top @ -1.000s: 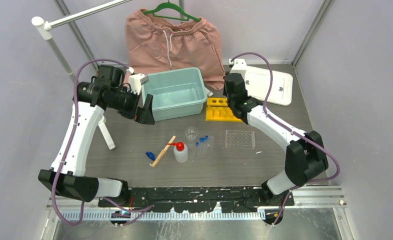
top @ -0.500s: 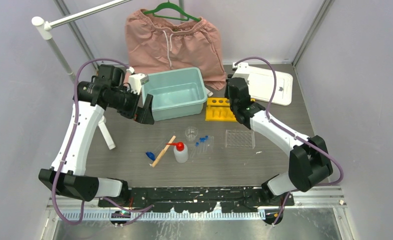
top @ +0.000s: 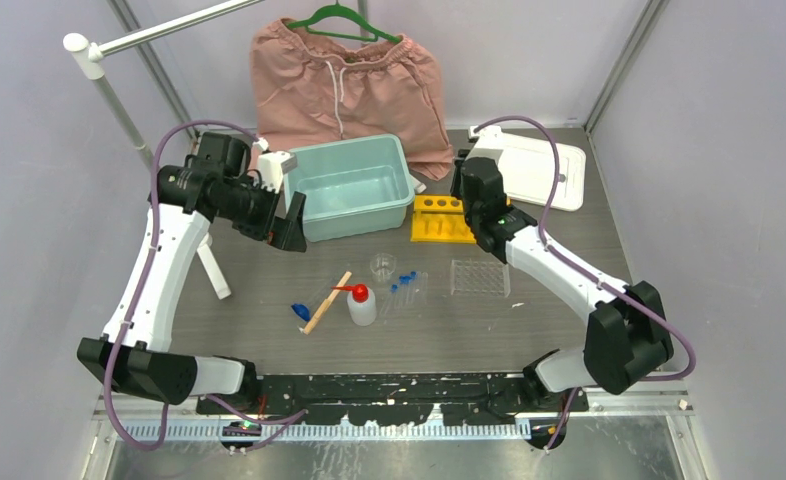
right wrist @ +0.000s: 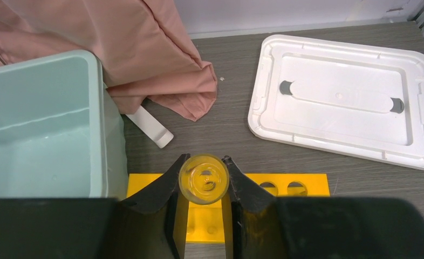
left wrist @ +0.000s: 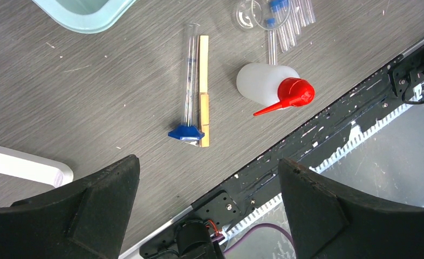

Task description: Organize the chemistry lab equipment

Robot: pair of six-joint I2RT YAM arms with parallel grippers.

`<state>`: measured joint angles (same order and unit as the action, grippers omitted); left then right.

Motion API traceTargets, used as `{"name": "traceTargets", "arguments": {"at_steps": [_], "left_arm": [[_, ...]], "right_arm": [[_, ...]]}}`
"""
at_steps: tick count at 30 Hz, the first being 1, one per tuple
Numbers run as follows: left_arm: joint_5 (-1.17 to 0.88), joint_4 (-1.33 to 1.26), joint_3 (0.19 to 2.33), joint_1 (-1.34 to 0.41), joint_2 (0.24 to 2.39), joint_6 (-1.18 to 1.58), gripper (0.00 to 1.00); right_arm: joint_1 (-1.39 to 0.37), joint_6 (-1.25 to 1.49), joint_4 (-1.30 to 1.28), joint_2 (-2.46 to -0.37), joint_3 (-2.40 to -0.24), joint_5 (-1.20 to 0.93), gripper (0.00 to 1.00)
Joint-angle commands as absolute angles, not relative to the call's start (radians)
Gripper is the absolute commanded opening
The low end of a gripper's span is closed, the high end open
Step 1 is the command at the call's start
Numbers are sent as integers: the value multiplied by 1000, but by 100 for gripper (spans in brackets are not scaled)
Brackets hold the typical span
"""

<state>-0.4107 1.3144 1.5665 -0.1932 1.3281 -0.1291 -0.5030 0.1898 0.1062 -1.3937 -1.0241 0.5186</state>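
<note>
My right gripper (right wrist: 204, 178) is shut on a clear tube (right wrist: 204, 186), seen end-on, held upright just above the yellow rack (right wrist: 301, 186). In the top view that gripper (top: 469, 207) hangs over the yellow rack (top: 442, 222). My left gripper (left wrist: 207, 162) is open and empty, high above the table beside the bin. Below it lie a wooden stick (left wrist: 203, 91), a clear tube with a blue piece (left wrist: 186, 132) at its end, and the white red-nozzled squeeze bottle (left wrist: 266, 86). The tiny beaker (top: 383, 266), blue-capped tubes (top: 406, 284) and clear rack (top: 480, 277) sit mid-table.
The teal bin (top: 352, 187) stands at the back centre, left of the yellow rack. Its white lid (top: 529, 170) lies at the back right. Pink shorts (top: 344, 85) on a green hanger lie behind the bin. A white pole stand (top: 214, 270) is at the left.
The right arm's elbow has shifted slightly outward to the right while its wrist stays over the yellow rack with the tube. The left arm has barely shifted.
</note>
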Motion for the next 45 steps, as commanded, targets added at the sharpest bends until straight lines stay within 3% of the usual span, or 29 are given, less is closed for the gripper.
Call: {"name": "traceTargets", "arguments": {"at_steps": [1,31,45], "left_arm": [[-419,1293,1561,-187,1302,-117,100],[-383,1265,1564,-187,1278,-120,100],[-304,1268,1599,-181,1271,-148,100]], "right_arm": [[-506,202,137,-1367,-1007,531,1],[-506,235,202,-1502,-952,518,1],[-506,239,183,-1561,-961,539,17]]}}
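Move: The right hand holds a clear test tube over the yellow rack, whose middle lies some 21 cm below it, about level in reach and 3 cm to its right. The green tub is about 20 cm to the hand's left and 2 cm ahead; the white lid is some 19 cm right and 9 cm ahead. From the idle left hand the rack lies roughly 16 cm ahead, 36 cm right and 22 cm below. The right hand lowers the held test tube about 10 cm towards the rack's holes, tipping some 10 degrees downward. ##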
